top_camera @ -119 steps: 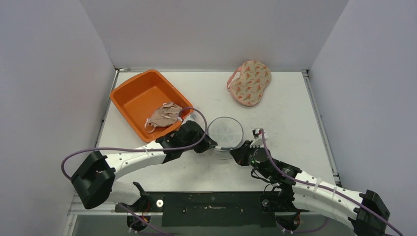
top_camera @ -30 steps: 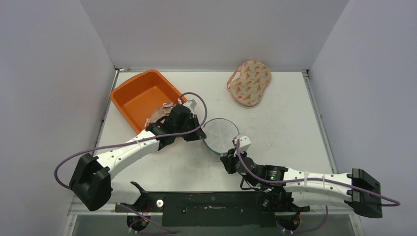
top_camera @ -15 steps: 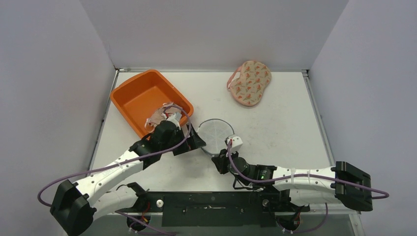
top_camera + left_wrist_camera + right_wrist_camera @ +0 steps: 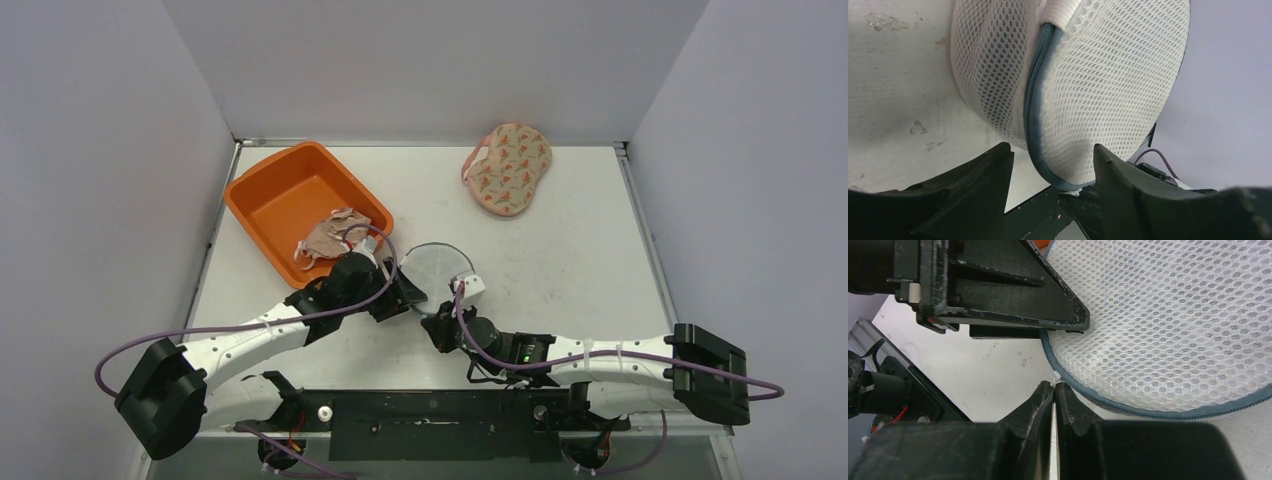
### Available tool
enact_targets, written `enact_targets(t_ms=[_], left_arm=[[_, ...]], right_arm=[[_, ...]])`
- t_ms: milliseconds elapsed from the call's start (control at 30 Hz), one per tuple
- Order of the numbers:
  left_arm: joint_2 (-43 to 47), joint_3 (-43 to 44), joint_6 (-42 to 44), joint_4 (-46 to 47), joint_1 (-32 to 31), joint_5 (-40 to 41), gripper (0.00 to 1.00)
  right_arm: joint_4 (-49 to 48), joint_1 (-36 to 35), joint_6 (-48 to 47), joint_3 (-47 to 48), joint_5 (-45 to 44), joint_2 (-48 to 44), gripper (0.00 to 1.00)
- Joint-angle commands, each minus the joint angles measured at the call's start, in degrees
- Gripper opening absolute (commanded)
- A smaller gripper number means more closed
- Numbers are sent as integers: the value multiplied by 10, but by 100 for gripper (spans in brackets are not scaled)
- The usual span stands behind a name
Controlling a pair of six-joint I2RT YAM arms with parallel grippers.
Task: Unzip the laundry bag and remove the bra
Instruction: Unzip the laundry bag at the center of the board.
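Note:
The laundry bag (image 4: 438,270) is a round white mesh pouch with a blue-grey zipper (image 4: 1034,120) along its rim, lying mid-table. My right gripper (image 4: 1054,386) is shut on the small white zipper pull (image 4: 1054,378) at the bag's near edge (image 4: 445,318). My left gripper (image 4: 1052,152) is open at the bag's left side (image 4: 404,292). The zippered rim sits between its fingers, and the left finger (image 4: 993,165) stands clear of the mesh. The bag's inside is hidden, so the bra is out of view.
An orange tub (image 4: 270,205) at the back left holds a beige strappy garment (image 4: 332,238). A peach patterned padded garment (image 4: 508,168) lies at the back. White walls close in the table on three sides.
The left gripper has opened its jaws and moved slightly left, with the bag's rim still between them. The right gripper has slid left with the pull, and the bag has shifted slightly left.

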State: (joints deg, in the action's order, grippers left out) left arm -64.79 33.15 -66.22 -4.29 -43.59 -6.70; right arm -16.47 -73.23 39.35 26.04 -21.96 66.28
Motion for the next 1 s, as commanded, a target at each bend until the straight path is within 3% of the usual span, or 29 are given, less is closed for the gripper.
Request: enact_targets(t_ms=[0,333,633,967], left_arm=[[-17,13,-24,67,-4,5,50],[-18,34,-9,44,3,21,1],[-29,52,26,17,8,14,0],[-79,101,108,15,15,-52,0]], right_arm=[[-20,-6,4,9,-2,-14,5],[28,-6,10,-6,-29,-45,5],[150,-3,52,-27,-102,-112,5],[186,-9,44,-44,-113,-182,5]])
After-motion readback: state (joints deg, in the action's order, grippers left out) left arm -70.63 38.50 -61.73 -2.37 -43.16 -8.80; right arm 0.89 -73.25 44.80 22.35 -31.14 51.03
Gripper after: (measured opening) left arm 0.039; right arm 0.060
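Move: The zippered front rim of the laundry bag's lid runs between the left hand's open fingers, about 1 cm to its right and level with it; the zipper pull sits about 3 cm back and 2 cm right of that hand. The right fingers already pinch the pull at their tips. From the right hand, the lid's middle lies about 7 cm ahead and 2 cm right, its right edge some 7 cm ahead and 8 cm right. To the right the right hand draws the pinched zipper pull, about 6.5 cm, waiting first while the left fingers shut on the lid's zippered rim, then swinging about 10 degrees clockwise with its grip kept. The left hand meanwhile eases about 2 cm right and forward and 1 cm up, going on to hold the rim against the pull. ##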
